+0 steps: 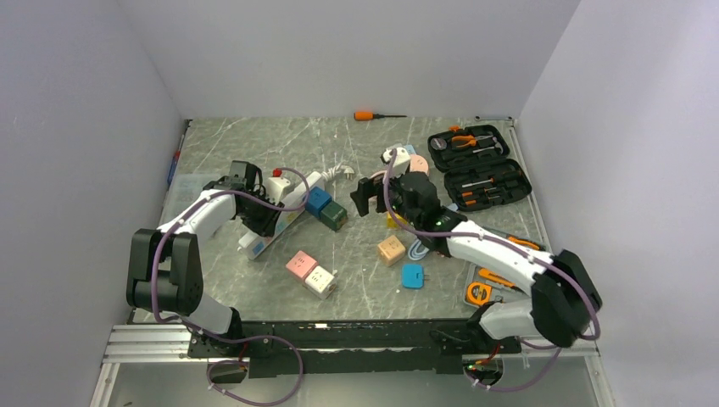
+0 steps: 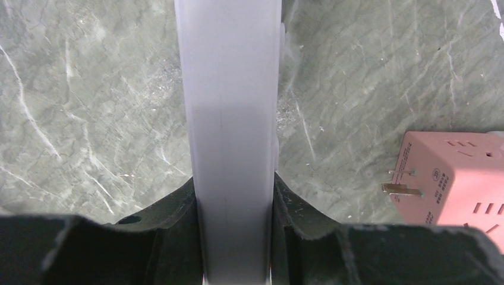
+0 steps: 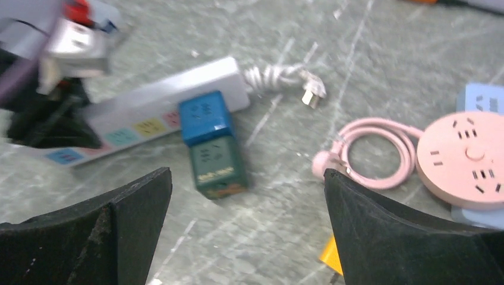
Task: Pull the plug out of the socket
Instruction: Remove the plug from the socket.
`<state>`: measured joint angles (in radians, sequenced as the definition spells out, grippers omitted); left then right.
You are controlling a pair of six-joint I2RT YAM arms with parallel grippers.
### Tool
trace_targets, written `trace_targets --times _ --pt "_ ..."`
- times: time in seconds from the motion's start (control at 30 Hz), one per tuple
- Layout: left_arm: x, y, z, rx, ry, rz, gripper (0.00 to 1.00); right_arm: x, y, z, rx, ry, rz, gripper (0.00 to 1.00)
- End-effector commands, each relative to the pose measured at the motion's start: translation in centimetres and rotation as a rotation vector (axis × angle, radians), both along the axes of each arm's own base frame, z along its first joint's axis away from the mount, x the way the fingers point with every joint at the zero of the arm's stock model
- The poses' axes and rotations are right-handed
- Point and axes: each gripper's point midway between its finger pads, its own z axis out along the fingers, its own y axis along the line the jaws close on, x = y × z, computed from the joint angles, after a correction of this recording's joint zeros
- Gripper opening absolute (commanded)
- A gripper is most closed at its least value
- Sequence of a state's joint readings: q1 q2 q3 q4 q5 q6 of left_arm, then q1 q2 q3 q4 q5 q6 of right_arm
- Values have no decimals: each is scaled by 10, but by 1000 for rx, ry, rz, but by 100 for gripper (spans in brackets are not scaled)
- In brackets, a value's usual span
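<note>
The socket (image 1: 292,208) is a long white power strip with pastel outlets, lying slantwise at the left. My left gripper (image 1: 259,216) is shut on it, and in the left wrist view its white body (image 2: 232,107) fills the gap between the black fingers (image 2: 309,237). The white thing with a red top (image 1: 275,181) on that gripper is its wrist camera. A blue cube (image 3: 205,116) joined to a green cube (image 3: 217,160) rests against the socket's front; whether its pins sit in an outlet I cannot tell. My right gripper (image 3: 246,172) hovers open and empty to their right (image 1: 363,197).
A round pink disc with coiled cable (image 3: 466,157) lies to the right. Pink (image 1: 301,264), white (image 1: 320,280) and tan (image 1: 391,249) cubes and a blue plug (image 1: 413,275) lie nearer the bases. An open tool case (image 1: 479,165) and a screwdriver (image 1: 373,115) are at the back.
</note>
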<state>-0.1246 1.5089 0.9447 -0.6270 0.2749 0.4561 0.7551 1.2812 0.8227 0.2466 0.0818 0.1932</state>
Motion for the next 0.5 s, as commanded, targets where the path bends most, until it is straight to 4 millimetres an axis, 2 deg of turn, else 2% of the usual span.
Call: trace_targets --times 0.0,0.13,0.27,0.33,0.47 --pt "7 -12 23 -69 -68 -46 0 19 13 -29 -34 75 50 100" --pt "7 -12 24 -71 -70 -44 0 43 39 -73 -131 159 80 100" --pt "7 -13 27 -76 -78 -42 0 56 64 -97 -126 182 129 100" --pt "6 -12 28 -76 -84 -41 0 58 74 -105 -124 185 152 100" --pt "5 -12 27 -75 -80 -45 0 56 94 -104 -90 169 217 100"
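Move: The right hand hangs empty and wide open; the green plug, end piece of the stack on the power strip, lies about 11 cm to its left, 3 cm ahead and 19 cm below. The blue plug sits 4 cm farther left and 3 cm farther out than the green one; the strip's white cord is 14 cm ahead and 9 cm left of the hand. From the left hand, gripping the strip, the green plug is some 18 cm right, 4 cm ahead. The right hand swoops down about 15 cm towards the green plug, first reaching forward some 5 cm and then swinging about as far to the left, easing off near the end, while the wrist tips the fingers down and turns by some 20 degrees in all, with the fingers staying wide open and not yet around the plug. The left hand keeps its pinch on the power strip and all but holds its place. ##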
